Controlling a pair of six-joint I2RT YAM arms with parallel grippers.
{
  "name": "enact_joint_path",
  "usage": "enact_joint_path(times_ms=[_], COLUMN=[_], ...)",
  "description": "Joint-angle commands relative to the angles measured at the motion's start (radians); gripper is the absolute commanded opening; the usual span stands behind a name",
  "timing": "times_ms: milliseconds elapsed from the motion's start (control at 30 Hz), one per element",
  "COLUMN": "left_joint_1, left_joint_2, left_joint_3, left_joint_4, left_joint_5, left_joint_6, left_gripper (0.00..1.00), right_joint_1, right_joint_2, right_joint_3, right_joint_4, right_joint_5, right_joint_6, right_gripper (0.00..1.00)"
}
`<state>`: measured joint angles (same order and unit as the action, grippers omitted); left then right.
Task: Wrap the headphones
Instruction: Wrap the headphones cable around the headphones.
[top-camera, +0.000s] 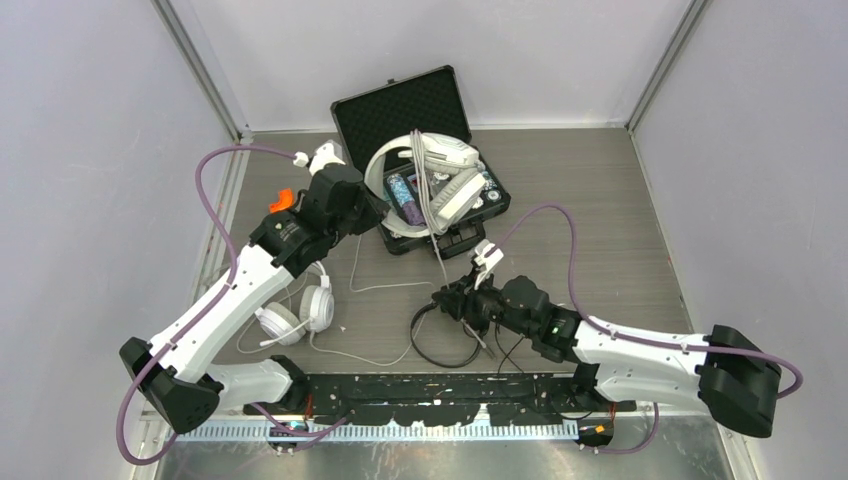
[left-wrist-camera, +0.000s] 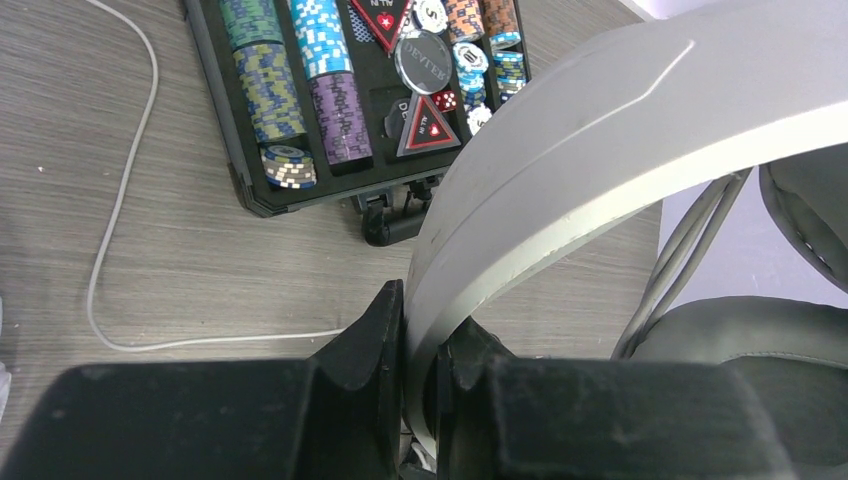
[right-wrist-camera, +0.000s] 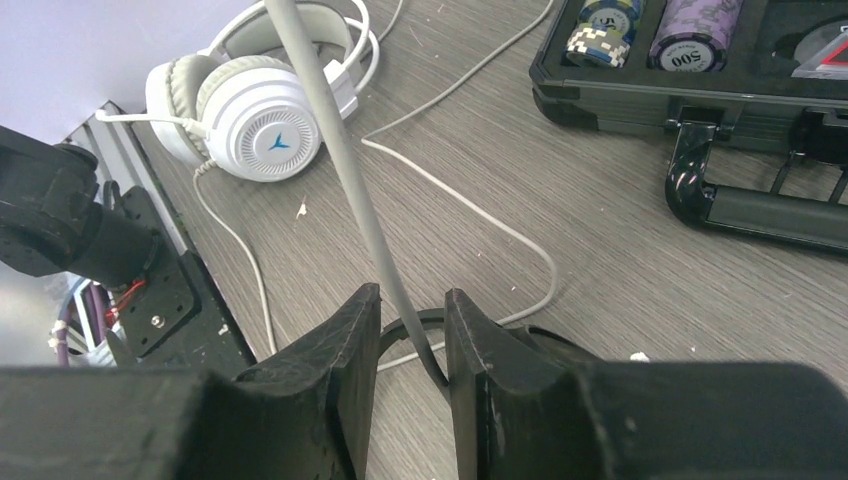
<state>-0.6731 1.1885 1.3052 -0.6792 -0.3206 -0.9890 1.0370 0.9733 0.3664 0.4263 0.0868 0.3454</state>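
Observation:
The bulky white-grey headphones (top-camera: 445, 170) hang over an open chip case, and my left gripper (left-wrist-camera: 425, 310) is shut on their grey headband (left-wrist-camera: 600, 130). Their grey cord (top-camera: 437, 235) runs down to my right gripper (top-camera: 448, 298). In the right wrist view that cord (right-wrist-camera: 330, 130) passes between the open fingers of my right gripper (right-wrist-camera: 412, 300), leaning on the right one. The slim black headphones (top-camera: 445, 340) lie on the table just under that gripper. The white round-cup headphones (top-camera: 300, 315) rest on the table by the left arm, their cord (right-wrist-camera: 480, 215) trailing across the wood.
An open black case (top-camera: 400, 110) full of poker chips (left-wrist-camera: 300, 90) sits at the back centre, its handle (right-wrist-camera: 750, 205) facing the arms. A black rail (top-camera: 440, 385) runs along the near table edge. Purple cables loop from both arms.

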Motion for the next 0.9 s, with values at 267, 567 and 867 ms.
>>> enact_joint_path(times_ms=[267,567,867], left_joint_1=[0.004,0.003,0.005], left_joint_2=[-0.027,-0.012,-0.023], left_joint_3=[0.086,0.179,0.184], left_joint_4=[0.088,0.07,0.162], left_joint_5=[-0.001,0.01,0.291], left_joint_6=[-0.028,0.012,0.137], left_gripper=[0.0,0.0,0.0], right_joint_1=[0.006,0.006,-0.001], right_joint_2=[0.155,0.027,-0.201], right_joint_3=[-0.075,-0.113,-0.078], right_joint_4=[0.26,0.218,0.018], right_joint_5=[0.015,0.13,0.261], right_joint_6=[-0.008,-0.01,-0.033], right_gripper=[0.29,0.0,0.0])
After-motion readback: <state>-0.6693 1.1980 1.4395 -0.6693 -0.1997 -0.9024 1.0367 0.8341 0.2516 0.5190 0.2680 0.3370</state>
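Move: The white headphones' loose cable runs between the right hand's open fingers; the stretch to grip is about 5 cm straight below that hand. The white headphones are some 16 cm ahead, 2 cm left and 12 cm above it; the black headphones lie 3 cm back, 1 cm right, 15 cm below. The left hand holds the white headphones, their middle 4 cm ahead and 9 cm right, about level; the cable stretch is 11 cm back, 14 cm right, 18 cm lower. The loose cable is regripped lower down: the right hand, fingers already open around it, sinks about 5 cm and pinches it shut, then rises some 6 cm and swings right and slightly forward, yawing clockwise. Meanwhile the left hand keeps its hold on the headband and, starting later, lifts the white headphones about 5 cm, drifting right at the end. ##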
